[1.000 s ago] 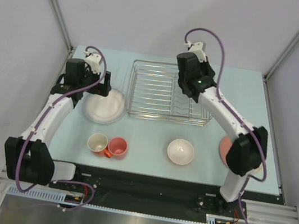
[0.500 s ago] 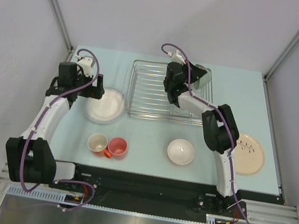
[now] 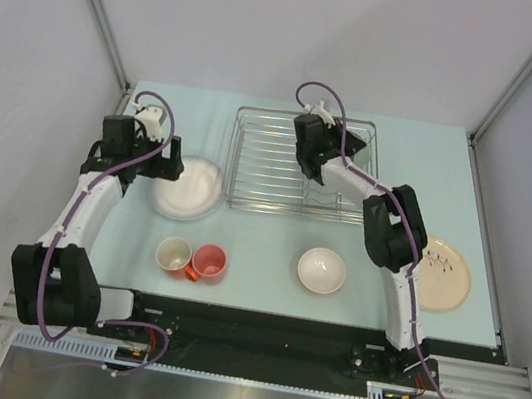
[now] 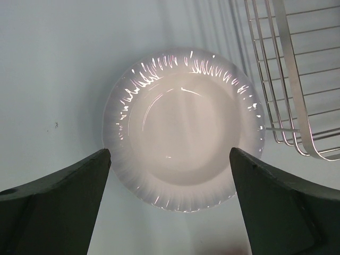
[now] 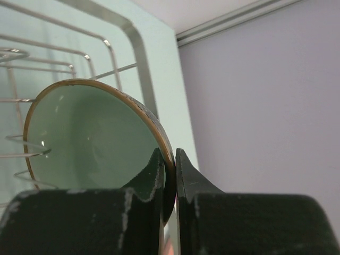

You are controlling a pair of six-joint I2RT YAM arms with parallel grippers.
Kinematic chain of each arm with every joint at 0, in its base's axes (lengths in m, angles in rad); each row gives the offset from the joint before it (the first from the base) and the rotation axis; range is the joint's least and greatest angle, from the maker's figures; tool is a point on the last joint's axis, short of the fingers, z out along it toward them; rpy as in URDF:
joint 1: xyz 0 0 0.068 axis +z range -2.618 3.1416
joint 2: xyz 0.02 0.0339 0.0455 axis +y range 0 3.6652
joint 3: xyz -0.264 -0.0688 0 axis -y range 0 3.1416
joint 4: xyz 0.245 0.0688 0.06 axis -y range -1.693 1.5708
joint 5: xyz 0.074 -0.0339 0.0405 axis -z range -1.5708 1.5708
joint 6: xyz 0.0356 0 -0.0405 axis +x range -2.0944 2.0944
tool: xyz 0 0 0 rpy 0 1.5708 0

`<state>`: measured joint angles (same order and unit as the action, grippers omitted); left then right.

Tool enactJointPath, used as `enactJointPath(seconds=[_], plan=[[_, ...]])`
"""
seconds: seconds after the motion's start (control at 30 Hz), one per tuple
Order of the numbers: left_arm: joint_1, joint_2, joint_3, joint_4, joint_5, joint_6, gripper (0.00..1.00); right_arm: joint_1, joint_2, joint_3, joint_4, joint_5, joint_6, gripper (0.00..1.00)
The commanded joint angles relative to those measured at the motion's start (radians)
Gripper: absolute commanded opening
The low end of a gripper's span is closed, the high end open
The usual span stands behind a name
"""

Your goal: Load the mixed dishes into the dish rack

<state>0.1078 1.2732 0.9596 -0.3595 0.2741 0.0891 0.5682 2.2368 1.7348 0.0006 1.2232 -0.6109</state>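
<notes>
The pale green bowl [image 5: 90, 138] is tipped on edge, and my right gripper [image 5: 170, 156] is shut on its brown rim. From above, the bowl [image 3: 357, 140] and right gripper [image 3: 339, 145] hang over the back right corner of the silver dish rack [image 3: 271, 165]. My left gripper [image 4: 170, 153] is open, its fingers either side of the near edge of the white plate [image 4: 183, 130], above it. That plate [image 3: 189, 188] lies left of the rack beside the left gripper [image 3: 162, 165]. Also on the table are the white bowl [image 3: 322, 270], the pink-and-cream plate [image 3: 442, 275], the orange-red mug [image 3: 208, 262] and the pinkish cup [image 3: 174, 255].
The rack's left end [image 4: 289, 79] shows just right of the white plate. Grey enclosure walls stand close on both sides, and the right wall [image 5: 265, 106] is near the bowl. The arm bases sit along the near table edge [image 3: 258, 315].
The right arm has swung its elbow inward, uncovering the pink-and-cream plate, and turned the bowl on edge over the rack. The left wrist has drawn back a little to the left.
</notes>
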Motion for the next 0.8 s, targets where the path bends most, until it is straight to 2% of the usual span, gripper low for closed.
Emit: enactJointPath(seconds=[0.0,0.27,0.3,0.33,0.37,0.4,0.53,0.57,0.7,0.77], plan=[[0.015,-0.034,-0.018,0.039,0.025,0.008,1.00,-0.002,-0.014,0.078,-0.244,-0.041,0.261,0.00],[0.020,-0.035,-0.027,0.045,0.027,0.008,1.00,-0.002,-0.002,0.069,-0.280,-0.074,0.309,0.00],[0.020,-0.037,-0.028,0.045,0.030,0.008,1.00,-0.004,-0.003,0.071,-0.298,-0.083,0.328,0.04],[0.020,-0.037,-0.028,0.045,0.028,0.008,1.00,-0.004,-0.002,0.071,-0.309,-0.091,0.339,0.10],[0.020,-0.037,-0.030,0.047,0.030,0.008,1.00,-0.001,-0.008,0.069,-0.315,-0.093,0.347,0.34],[0.020,-0.037,-0.030,0.047,0.033,0.008,1.00,-0.001,-0.012,0.066,-0.320,-0.093,0.353,0.44],[0.020,-0.038,-0.030,0.045,0.028,0.008,1.00,0.002,-0.061,0.042,-0.321,-0.111,0.373,0.65],[0.020,-0.043,-0.030,0.047,0.028,0.008,1.00,0.002,-0.086,0.037,-0.321,-0.111,0.375,0.77],[0.020,-0.054,-0.035,0.050,0.030,0.004,1.00,0.025,-0.179,0.011,-0.330,-0.108,0.385,0.98],[0.020,-0.054,-0.035,0.048,0.028,0.003,1.00,0.053,-0.224,0.002,-0.349,-0.102,0.402,1.00]])
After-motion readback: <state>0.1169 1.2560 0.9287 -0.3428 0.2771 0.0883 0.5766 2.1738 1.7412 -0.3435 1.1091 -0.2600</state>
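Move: The right hand pinches the green bowl by its rim inside the dish rack's far right part; the bowl's middle is roughly 6 cm below it, 2 cm ahead and 2 cm to its left. The white bowl stands some 27 cm back and 5 cm to the left, 14 cm lower; the leaf-pattern plate lies about 24 cm back, 19 cm to the right and 16 cm lower. From the left hand, the green bowl lies about 18 cm ahead, 38 cm to the right and 6 cm lower. Still pinching the green bowl's rim, the right hand lowers it about 3 cm into the wire slot beside the rack's right rail, easing back about a centimetre while the wrist rolls some 5 to 10 degrees, its left side rising. Near the bottom the fingers open from almost shut to fully wide, letting go of the rim, and the hand then starts up and back, lifting about 1.5 cm from its lowest point. ##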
